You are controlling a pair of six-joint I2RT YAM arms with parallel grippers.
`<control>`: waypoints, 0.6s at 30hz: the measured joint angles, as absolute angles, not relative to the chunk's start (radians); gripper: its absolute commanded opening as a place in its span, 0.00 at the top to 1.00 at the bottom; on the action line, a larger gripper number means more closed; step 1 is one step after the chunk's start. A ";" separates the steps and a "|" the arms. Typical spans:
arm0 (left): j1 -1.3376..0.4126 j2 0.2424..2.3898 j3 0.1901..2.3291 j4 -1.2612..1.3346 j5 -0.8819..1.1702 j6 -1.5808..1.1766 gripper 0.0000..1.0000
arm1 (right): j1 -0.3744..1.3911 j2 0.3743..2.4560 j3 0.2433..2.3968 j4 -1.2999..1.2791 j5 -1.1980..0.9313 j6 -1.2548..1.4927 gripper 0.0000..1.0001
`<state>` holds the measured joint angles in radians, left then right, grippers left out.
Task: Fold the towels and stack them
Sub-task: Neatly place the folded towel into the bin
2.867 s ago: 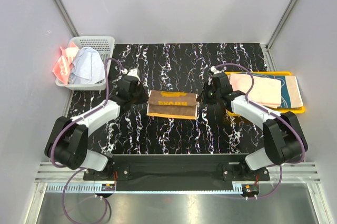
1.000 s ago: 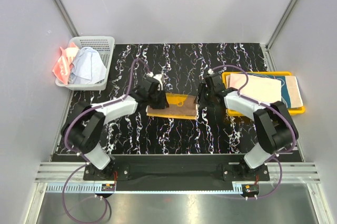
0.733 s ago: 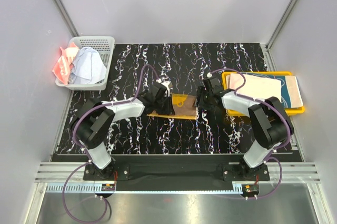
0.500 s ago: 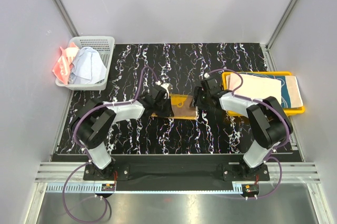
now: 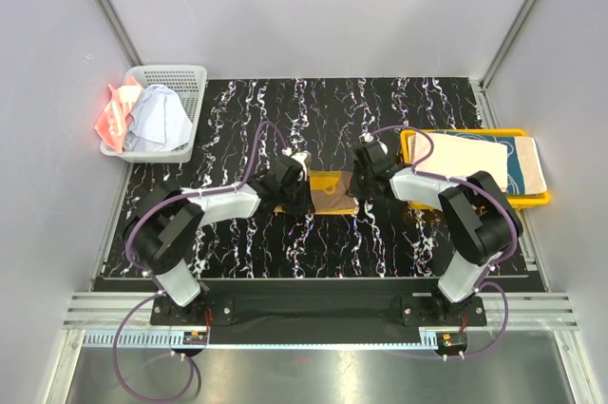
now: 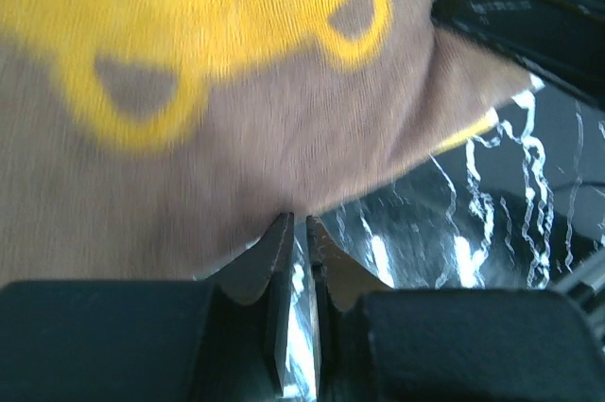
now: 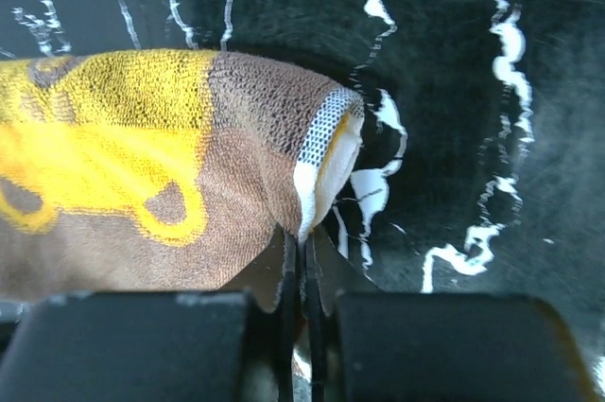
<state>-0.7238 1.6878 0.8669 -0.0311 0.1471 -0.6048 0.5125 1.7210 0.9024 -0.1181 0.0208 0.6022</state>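
Observation:
The brown towel with the yellow figure (image 5: pixel 330 192) lies folded and fairly flat at the table's centre. My left gripper (image 5: pixel 302 195) is at its left side. In the left wrist view the left gripper (image 6: pixel 294 222) has its jaws almost together, empty at the towel's lower edge. My right gripper (image 5: pixel 359 183) is at the right side. In the right wrist view the right gripper (image 7: pixel 302 243) is shut on the white hem of the towel (image 7: pixel 142 156). A folded peach towel (image 5: pixel 461 159) lies on a teal one (image 5: pixel 525 162).
A white mesh basket (image 5: pixel 195 81) at the back left holds a light blue cloth (image 5: pixel 157 119) and a coral one (image 5: pixel 114 114). The yellow tray (image 5: pixel 532 200) under the folded towels sits at the right, close behind my right arm.
My left gripper moved right, over the towel. My right gripper shifted slightly left and closed on the right edge.

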 measured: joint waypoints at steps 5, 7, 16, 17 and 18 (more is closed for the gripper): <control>-0.731 1.570 0.924 -0.189 0.126 -0.606 0.84 | 0.519 1.700 0.929 -0.229 0.104 0.569 1.00; -0.731 1.498 0.985 -0.258 0.119 -0.596 0.82 | 0.519 1.678 0.933 -0.293 0.149 0.545 1.00; -0.731 1.179 1.109 -0.406 0.051 -0.498 0.82 | 0.520 1.560 1.021 -0.576 0.342 0.431 1.00; -0.731 1.164 1.099 -0.418 0.045 -0.488 0.82 | 0.521 1.547 1.040 -0.600 0.364 0.417 1.00; -0.728 1.155 1.084 -0.427 0.038 -0.477 0.82 | 0.521 1.537 1.054 -0.617 0.386 0.407 1.00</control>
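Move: The right hand already pinches the right end of the folded towel, whose middle lies about 9 cm to its left and level with it. The yellow bin's middle is some 28 cm to the right and 5 cm ahead; its left wall is only about 12 cm to the right, and the peach towel stacked inside about 24 cm right and 6 cm ahead. From the left hand, the folded towel's middle is roughly 5 cm ahead, just below fingertip height. Keeping its pinch on the folded towel's right end, the right hand drags it about 9 cm to the right towards the yellow bin, climbing some 7 cm late on, while the wrist rolls about 25 degrees to swing the fingertips rightward. The left hand leaves the towel's near edge, rising about 20 cm with a little leftward drift and tilting its fingers up forward. ##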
